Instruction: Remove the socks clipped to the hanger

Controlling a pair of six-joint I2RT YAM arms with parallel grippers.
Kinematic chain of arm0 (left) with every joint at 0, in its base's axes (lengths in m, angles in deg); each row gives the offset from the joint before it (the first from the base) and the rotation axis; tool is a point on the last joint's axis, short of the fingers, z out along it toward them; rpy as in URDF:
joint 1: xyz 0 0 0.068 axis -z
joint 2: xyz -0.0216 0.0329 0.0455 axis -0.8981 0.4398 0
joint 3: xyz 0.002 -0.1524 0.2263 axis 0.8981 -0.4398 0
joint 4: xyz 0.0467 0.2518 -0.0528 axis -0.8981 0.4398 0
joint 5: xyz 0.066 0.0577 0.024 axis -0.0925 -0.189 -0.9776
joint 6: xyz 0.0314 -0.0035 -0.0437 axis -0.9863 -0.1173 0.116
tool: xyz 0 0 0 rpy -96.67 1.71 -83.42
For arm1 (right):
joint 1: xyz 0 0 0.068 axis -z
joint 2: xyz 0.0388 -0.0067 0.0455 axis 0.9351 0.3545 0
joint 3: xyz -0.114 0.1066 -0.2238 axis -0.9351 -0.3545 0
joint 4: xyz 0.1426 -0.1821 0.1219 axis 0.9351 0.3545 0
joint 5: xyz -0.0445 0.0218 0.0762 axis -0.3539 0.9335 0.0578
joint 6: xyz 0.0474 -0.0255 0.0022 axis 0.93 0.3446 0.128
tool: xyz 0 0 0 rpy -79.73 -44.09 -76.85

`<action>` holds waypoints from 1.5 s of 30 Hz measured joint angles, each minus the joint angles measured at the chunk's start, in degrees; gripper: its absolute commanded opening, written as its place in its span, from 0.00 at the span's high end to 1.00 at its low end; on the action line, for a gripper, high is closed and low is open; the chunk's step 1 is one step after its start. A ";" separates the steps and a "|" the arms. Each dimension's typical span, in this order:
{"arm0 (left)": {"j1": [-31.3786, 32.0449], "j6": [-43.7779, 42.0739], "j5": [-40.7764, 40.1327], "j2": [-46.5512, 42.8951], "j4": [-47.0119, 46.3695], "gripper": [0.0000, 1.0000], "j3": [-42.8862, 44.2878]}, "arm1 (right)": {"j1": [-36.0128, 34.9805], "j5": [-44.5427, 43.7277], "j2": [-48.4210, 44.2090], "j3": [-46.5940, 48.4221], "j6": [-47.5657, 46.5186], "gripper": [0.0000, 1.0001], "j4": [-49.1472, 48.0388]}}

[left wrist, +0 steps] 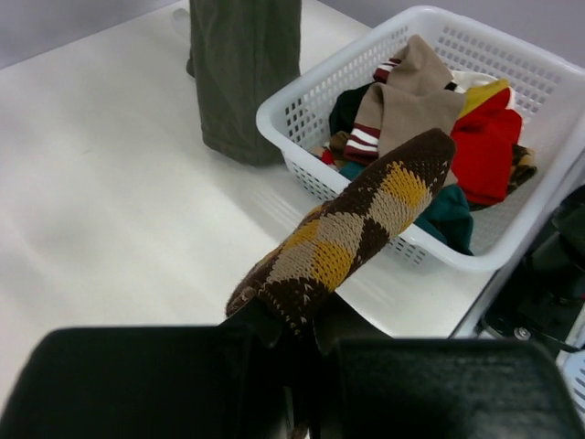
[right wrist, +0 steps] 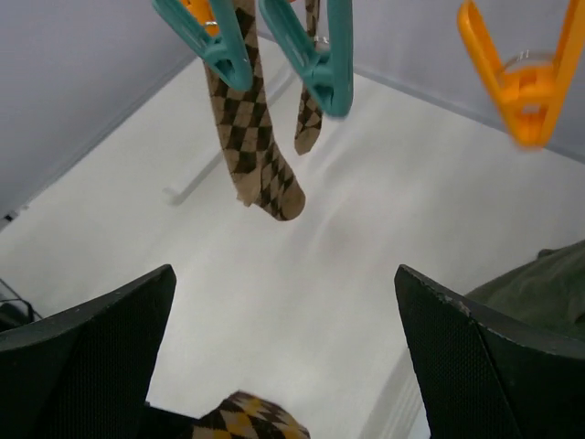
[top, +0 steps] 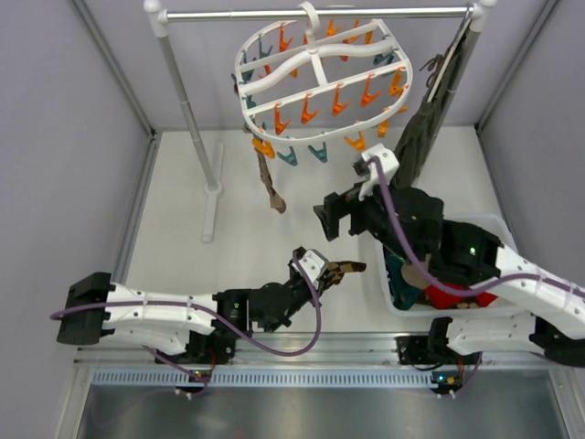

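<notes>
My left gripper [left wrist: 297,334] is shut on a brown and yellow argyle sock [left wrist: 352,229], held out toward the white basket [left wrist: 292,105]; the same sock shows in the top view [top: 340,271] and at the bottom of the right wrist view [right wrist: 247,419]. My right gripper [top: 331,218] is open and empty, below the white oval hanger [top: 320,78]. Two tan argyle socks [right wrist: 251,137] hang from teal clips [right wrist: 315,50] at the hanger's left side [top: 270,183].
The basket [top: 498,229] holds removed socks and red and teal clothes [left wrist: 484,137]. A long olive garment [top: 422,128] hangs from the metal rail [top: 320,13] at the right, reaching the table beside the basket. A white post [top: 187,101] stands left.
</notes>
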 measured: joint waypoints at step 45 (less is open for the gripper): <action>-10.47 -1.18 31.45 50.75 3.39 0.02 52.76 | -0.07 -8.33 -42.91 -13.55 8.63 0.01 1.92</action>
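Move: The left hand grips the patterned sock; the white basket is some 31 cm to its right, about 6 cm farther out and 16 cm below. The dark trousers hang about 20 cm ahead of this hand, 16 cm to its right and 8 cm higher. From the empty right hand, the nearest teal clip is 9 cm ahead, 4 left and 5 above; a hanging sock is roughly 15 ahead, 14 left and 4 lower; the basket is 31 cm right, level ahead and 32 below. Ease the left gripper back about 4 cm with the sock still pinched, then swing it some 25 cm right over the basket while turning 20 degrees clockwise. Finish by pushing forward and dipping about 4 cm as you open wide to let the sock go. Meanwhile withdraw the open right gripper roughly 20 cm to the right, back and finally up, away from the hanger, rolling its left side up about 30 degrees. ##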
